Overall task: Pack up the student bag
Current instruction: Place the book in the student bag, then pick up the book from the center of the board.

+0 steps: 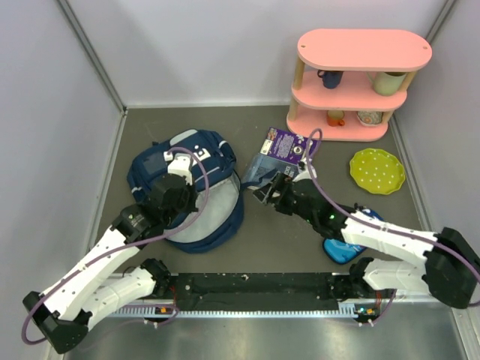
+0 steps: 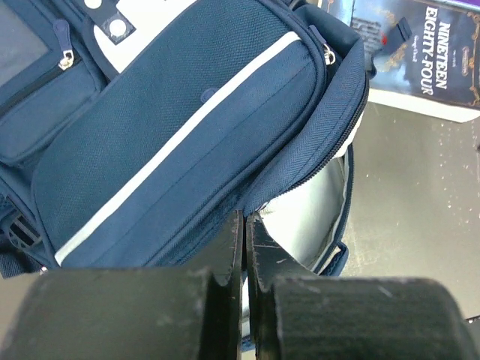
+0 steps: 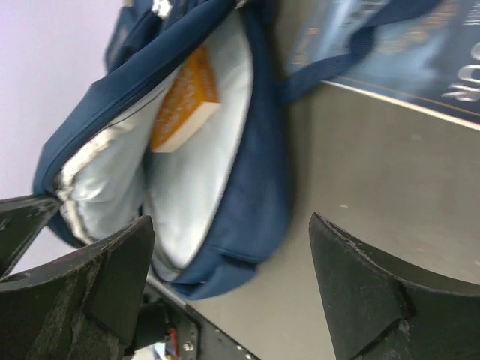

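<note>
The navy student bag (image 1: 159,163) lies left of centre with its main compartment gaping toward the right, pale lining (image 1: 208,216) showing. My left gripper (image 1: 182,196) is shut on the bag's zipped upper rim (image 2: 300,176), its fingertips (image 2: 241,229) pinched at the edge of the flap. In the right wrist view an orange book (image 3: 187,97) lies inside the bag (image 3: 255,187). My right gripper (image 1: 268,193) hangs open just right of the bag's mouth, nothing between its fingers (image 3: 112,262). A dark blue book titled Nineteen Eighty-Four (image 1: 282,152) lies on the table behind it.
A pink three-tier shelf (image 1: 354,51) with cups stands at the back right. A yellow-green dotted plate (image 1: 377,170) lies in front of it. A small blue pencil case (image 1: 341,249) sits under my right arm. Grey walls close in the left and right sides.
</note>
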Robot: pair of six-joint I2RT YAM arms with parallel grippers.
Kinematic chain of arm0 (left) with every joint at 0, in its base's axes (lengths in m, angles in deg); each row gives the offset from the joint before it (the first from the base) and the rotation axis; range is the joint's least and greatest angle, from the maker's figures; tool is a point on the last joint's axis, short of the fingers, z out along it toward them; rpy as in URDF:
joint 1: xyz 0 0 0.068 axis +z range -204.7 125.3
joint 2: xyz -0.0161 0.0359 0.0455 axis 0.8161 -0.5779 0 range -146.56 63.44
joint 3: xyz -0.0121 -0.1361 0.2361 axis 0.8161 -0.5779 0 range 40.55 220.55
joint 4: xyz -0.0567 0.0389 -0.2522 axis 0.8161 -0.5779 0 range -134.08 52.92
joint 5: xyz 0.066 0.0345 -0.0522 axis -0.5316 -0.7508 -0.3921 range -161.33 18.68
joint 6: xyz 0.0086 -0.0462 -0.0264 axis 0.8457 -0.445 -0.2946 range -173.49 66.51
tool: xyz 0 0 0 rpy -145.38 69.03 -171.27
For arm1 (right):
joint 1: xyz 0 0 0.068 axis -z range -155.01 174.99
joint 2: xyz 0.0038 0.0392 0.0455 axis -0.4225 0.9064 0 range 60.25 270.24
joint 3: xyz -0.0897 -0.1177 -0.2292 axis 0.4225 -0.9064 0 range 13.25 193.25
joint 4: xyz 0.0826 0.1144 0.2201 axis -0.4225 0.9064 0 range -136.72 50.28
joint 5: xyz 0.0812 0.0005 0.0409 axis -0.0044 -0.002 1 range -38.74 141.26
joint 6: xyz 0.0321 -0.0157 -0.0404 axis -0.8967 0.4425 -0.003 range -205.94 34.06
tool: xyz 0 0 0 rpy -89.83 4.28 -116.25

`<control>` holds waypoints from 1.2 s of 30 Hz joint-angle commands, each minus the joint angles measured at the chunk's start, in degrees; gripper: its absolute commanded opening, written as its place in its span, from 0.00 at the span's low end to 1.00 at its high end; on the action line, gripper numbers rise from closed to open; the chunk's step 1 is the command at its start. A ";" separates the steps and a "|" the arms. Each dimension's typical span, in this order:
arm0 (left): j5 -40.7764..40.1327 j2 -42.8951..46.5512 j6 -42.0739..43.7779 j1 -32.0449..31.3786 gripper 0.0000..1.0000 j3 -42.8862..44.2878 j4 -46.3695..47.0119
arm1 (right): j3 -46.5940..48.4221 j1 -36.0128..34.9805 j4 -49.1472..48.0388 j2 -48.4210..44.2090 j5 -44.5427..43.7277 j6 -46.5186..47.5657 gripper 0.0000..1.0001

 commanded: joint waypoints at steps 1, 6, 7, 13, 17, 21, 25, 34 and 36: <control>-1.91 1.64 -0.63 0.82 0.00 -0.65 -0.89 | -1.03 3.53 10.56 -6.26 -6.97 2.13 0.82; 0.21 1.46 -2.38 0.73 0.64 3.56 -1.07 | -1.73 13.10 12.95 -8.11 -1.61 4.49 0.83; 1.44 1.90 -2.13 0.82 0.67 4.35 0.68 | -1.64 14.69 13.21 -8.02 -0.38 4.76 0.83; 12.25 2.00 -0.63 0.82 0.99 5.94 18.50 | -1.73 22.78 13.83 -6.00 7.18 6.34 0.83; 17.52 -9.65 2.35 0.82 0.99 8.13 26.96 | -1.21 26.21 13.74 -4.51 9.82 7.49 0.84; 24.64 -23.12 3.59 0.82 0.99 12.25 33.91 | -0.24 30.25 13.83 -1.70 14.91 7.49 0.84; 25.45 -38.05 4.03 1.17 0.99 19.80 35.42 | 0.73 33.16 14.00 -0.29 17.82 7.75 0.83; 29.05 -58.46 -3.25 5.21 0.99 30.10 34.71 | 1.52 35.01 14.00 1.38 19.40 8.98 0.83; 28.88 -60.23 -4.66 6.26 0.99 30.72 34.97 | 1.87 35.09 13.74 2.17 19.84 9.25 0.83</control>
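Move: The Nineteen Eighty-Four book lies flat, about 17 cm ahead of the left hand, 22 cm to its right and 19 cm below; the right hand has it roughly 13 cm ahead, 4 cm to the right, 14 cm below. The purple book sits some 11 cm farther out than it and 5 cm more to the right. The student bag's middle is about 9 cm ahead of the left hand, 6 cm to its left and 12 cm below. The left hand lets go of the student bag's raised opening edge, spreads its fingers wide, lifts some 10 cm clear and arcs right and forward, then down over the Nineteen Eighty-Four book, turning clockwise. Meanwhile the right hand, already open and empty, swings about 15 cm right, with some forward and down, around to the book's right end, its fingers tipping downward. ##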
